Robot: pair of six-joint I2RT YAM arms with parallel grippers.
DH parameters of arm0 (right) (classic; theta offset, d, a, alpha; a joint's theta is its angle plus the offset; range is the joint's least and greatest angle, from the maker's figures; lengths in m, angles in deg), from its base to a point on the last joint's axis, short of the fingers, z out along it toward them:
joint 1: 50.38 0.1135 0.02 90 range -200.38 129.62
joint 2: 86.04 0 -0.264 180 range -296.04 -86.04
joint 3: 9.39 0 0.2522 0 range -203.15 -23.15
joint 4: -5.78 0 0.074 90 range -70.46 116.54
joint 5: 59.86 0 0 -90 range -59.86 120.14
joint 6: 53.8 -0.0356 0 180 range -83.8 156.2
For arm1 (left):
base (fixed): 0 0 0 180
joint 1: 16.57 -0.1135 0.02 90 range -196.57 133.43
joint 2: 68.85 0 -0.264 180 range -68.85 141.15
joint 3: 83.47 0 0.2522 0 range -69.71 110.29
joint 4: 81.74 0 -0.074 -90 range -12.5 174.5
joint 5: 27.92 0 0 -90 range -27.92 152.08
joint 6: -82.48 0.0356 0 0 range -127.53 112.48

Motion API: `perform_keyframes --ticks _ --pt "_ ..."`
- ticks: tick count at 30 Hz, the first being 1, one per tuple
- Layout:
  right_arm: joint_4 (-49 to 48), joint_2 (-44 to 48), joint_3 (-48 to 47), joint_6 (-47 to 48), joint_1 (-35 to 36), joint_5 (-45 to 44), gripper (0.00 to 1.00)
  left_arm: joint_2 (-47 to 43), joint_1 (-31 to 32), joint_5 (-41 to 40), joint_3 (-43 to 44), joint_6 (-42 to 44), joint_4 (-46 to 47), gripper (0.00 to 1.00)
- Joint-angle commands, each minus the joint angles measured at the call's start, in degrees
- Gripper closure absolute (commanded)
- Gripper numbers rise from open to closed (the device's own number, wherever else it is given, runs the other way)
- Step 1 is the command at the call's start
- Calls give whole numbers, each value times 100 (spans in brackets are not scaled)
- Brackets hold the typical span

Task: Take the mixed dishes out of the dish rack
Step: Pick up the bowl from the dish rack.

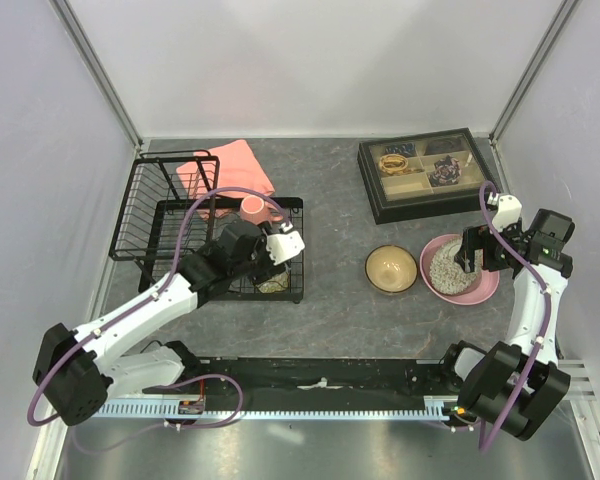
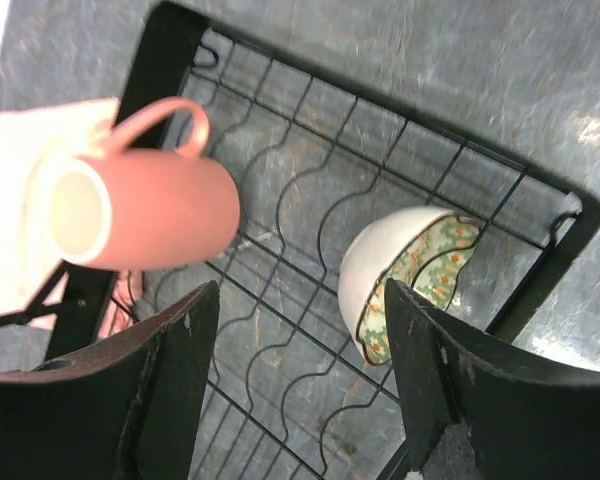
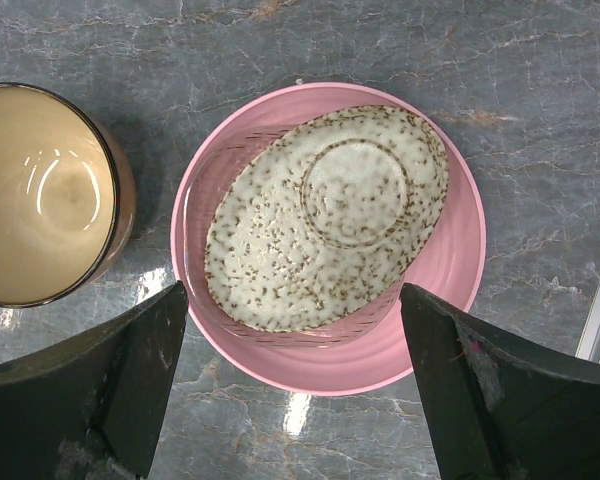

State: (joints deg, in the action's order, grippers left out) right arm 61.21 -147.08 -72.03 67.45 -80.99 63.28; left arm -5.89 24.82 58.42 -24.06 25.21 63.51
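The black wire dish rack [image 1: 150,215] stands at the left. On its flat base [image 2: 310,200] a pink handled mug [image 2: 145,210] stands upside down, and a white bowl with a floral inside [image 2: 395,270] stands on edge near the corner. My left gripper [image 2: 302,292] hovers open above the base between these two, holding nothing. On the table at the right, a grey speckled bowl [image 3: 325,220] rests upside down on the pink plate [image 3: 445,280]. A brown bowl with a cream inside [image 3: 40,195] sits beside the plate. My right gripper [image 3: 292,290] hangs open above the plate, empty.
A black compartmented tray of trinkets [image 1: 427,172] lies at the back right. A pink folded cloth [image 1: 242,160] lies behind the rack. The rack's tall basket section [image 1: 140,195] rises at the far left. White walls close in on the left, back and right.
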Motion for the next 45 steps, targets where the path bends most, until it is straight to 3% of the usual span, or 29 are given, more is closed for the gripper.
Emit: perform_keyframes --ticks 1,29,35,45 --pt "-10 -5 2 -22 -24 52 5 -170 10 -232 -258 190 561 27" --pt "-10 -49 28 22 -68 60 5 -39 10 -249 -1242 278 1536 33" --pt "-1 -31 28 31 -94 60 5 129 10 -319 -1427 365 1949 39" --pt "16 -22 28 48 -120 69 5 243 10 -311 -1620 357 2354 60"
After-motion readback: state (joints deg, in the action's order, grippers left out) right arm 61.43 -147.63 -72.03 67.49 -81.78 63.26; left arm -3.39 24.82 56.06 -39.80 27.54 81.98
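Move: The floral bowl stands tilted in the dish rack about 3 cm ahead of the left hand, 3 cm to its right and 10 cm below. The pink mug lies some 15 cm ahead, level sideways, 8 cm down; the tan bowl sits on the table roughly 4 cm ahead, 30 cm to the right and 12 cm down. From the right hand the floral bowl is around 44 cm left, 3 cm ahead, 9 cm lower. The left hand sinks about 7 cm towards the floral bowl's rim, its wide-open fingers closing to roughly half. ##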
